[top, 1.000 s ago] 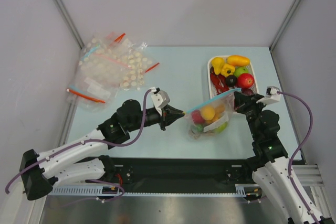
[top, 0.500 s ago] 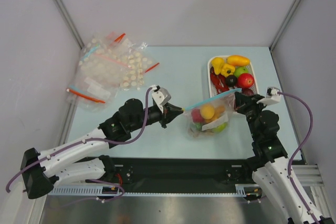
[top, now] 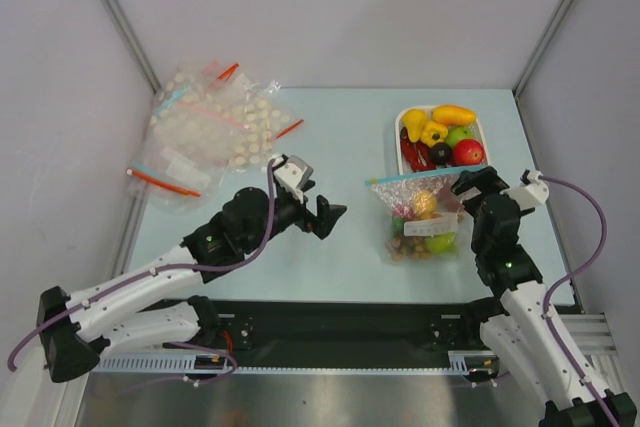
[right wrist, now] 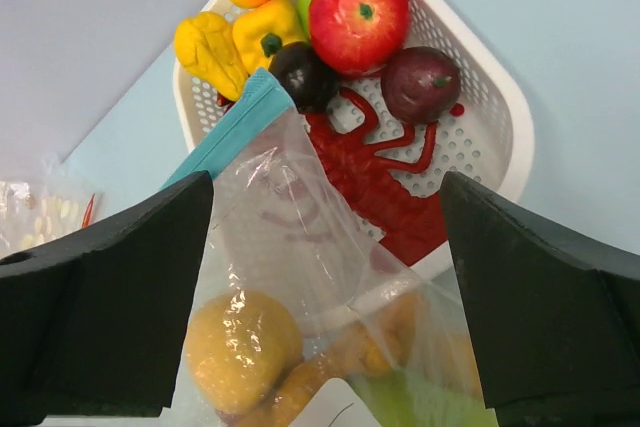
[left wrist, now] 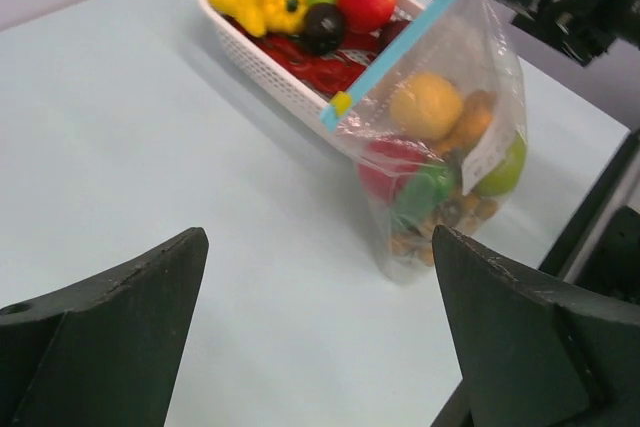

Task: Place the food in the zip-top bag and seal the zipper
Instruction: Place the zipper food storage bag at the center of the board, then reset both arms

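The zip-top bag rests on the table against the tray's near side, holding yellow, orange, green and red food. Its light blue zipper runs across the top, also clear in the left wrist view and the right wrist view. My left gripper is open, well left of the bag, nothing between its fingers. My right gripper is open too, its fingers standing on either side of the bag's upper right part without pinching it.
The white tray behind the bag carries more food: yellow pepper, red apple, dark purple fruit, an orange piece. A heap of other clear bags lies at the back left.
Both grippers went from shut on the zipper's ends to open. The bag, let go, dropped to the right and now rests by the tray. The left gripper drew back.
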Available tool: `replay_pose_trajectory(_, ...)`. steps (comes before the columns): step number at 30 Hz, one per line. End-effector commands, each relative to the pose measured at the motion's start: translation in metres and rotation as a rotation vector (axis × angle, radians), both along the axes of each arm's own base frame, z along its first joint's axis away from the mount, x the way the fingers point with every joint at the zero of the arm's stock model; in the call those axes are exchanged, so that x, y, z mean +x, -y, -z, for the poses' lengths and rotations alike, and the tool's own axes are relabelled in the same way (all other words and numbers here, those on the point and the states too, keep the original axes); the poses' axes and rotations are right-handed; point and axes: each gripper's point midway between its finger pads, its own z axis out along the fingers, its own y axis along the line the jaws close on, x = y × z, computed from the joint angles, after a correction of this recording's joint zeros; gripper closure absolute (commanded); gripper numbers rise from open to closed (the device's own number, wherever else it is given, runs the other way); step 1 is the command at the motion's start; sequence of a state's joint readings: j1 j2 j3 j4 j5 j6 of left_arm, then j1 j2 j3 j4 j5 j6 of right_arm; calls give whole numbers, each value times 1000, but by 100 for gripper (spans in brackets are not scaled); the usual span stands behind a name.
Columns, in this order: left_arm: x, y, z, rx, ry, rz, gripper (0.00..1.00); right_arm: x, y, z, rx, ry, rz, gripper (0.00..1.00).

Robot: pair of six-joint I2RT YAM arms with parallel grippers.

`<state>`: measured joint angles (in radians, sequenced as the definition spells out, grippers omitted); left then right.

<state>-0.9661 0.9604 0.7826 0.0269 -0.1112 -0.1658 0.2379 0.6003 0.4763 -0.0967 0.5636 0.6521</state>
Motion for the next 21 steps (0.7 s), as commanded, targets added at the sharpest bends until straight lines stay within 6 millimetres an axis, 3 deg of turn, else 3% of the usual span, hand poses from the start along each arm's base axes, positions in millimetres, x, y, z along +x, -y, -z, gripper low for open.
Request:
replay_pose_trajectory(1, 11, -30, -28, -99, 49, -161, 0, -6, 14, -29, 16, 76, 79, 0)
replay_pose_trajectory(6, 28, -78, -20, -97, 22, -429, 0, -32, 37, -54, 80, 179, 202, 0)
replay_pose_trajectory(7, 35, -95, -21, -97, 24, -532, 0, -43, 44, -49, 100, 149, 246, 0)
replay_pose_trajectory(8, 36, -103, -23, -105, 23, -569, 0, -51, 52, -66, 124, 190, 290, 0)
replay_pose_trajectory(10, 35, -118, -30, -147, 30, -629, 0, -58, 57, -70, 119, 178, 314, 0)
replay_pose_trajectory(17, 22, -143, -40, -319, 80, -655, 0, -65, 61, -78, 160, 205, 343, 0)
replay_pose_trajectory(21, 19, -144, -42, -351, 89, -635, 0, -67, 61, -79, 166, 213, 346, 0)
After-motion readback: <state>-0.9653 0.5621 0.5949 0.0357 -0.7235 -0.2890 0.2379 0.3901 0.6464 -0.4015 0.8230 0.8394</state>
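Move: Just right of the filled bag, the open right hand has the bag's middle about 11 cm to its left, 3 cm back and 9 cm below, with the zipper's right end close by the fingers. The white basket's middle is 9 cm ahead and 9 cm left; the red apple in it, some 11 cm ahead and 4 cm left. From the open left hand, the bag's middle lies roughly 18 cm to the right, 2 cm ahead and 12 cm lower. Backing away from the already released bag, both hands keep their fingers wide open. The right hand rises about 7 cm while drawing back and to the right, clear of the zipper's right end, tipping up slightly and turning clockwise. The left hand sweeps some 14 cm left, away from the bag, rising a little, turning about 35 degrees counter-clockwise and rolling its left side down. ##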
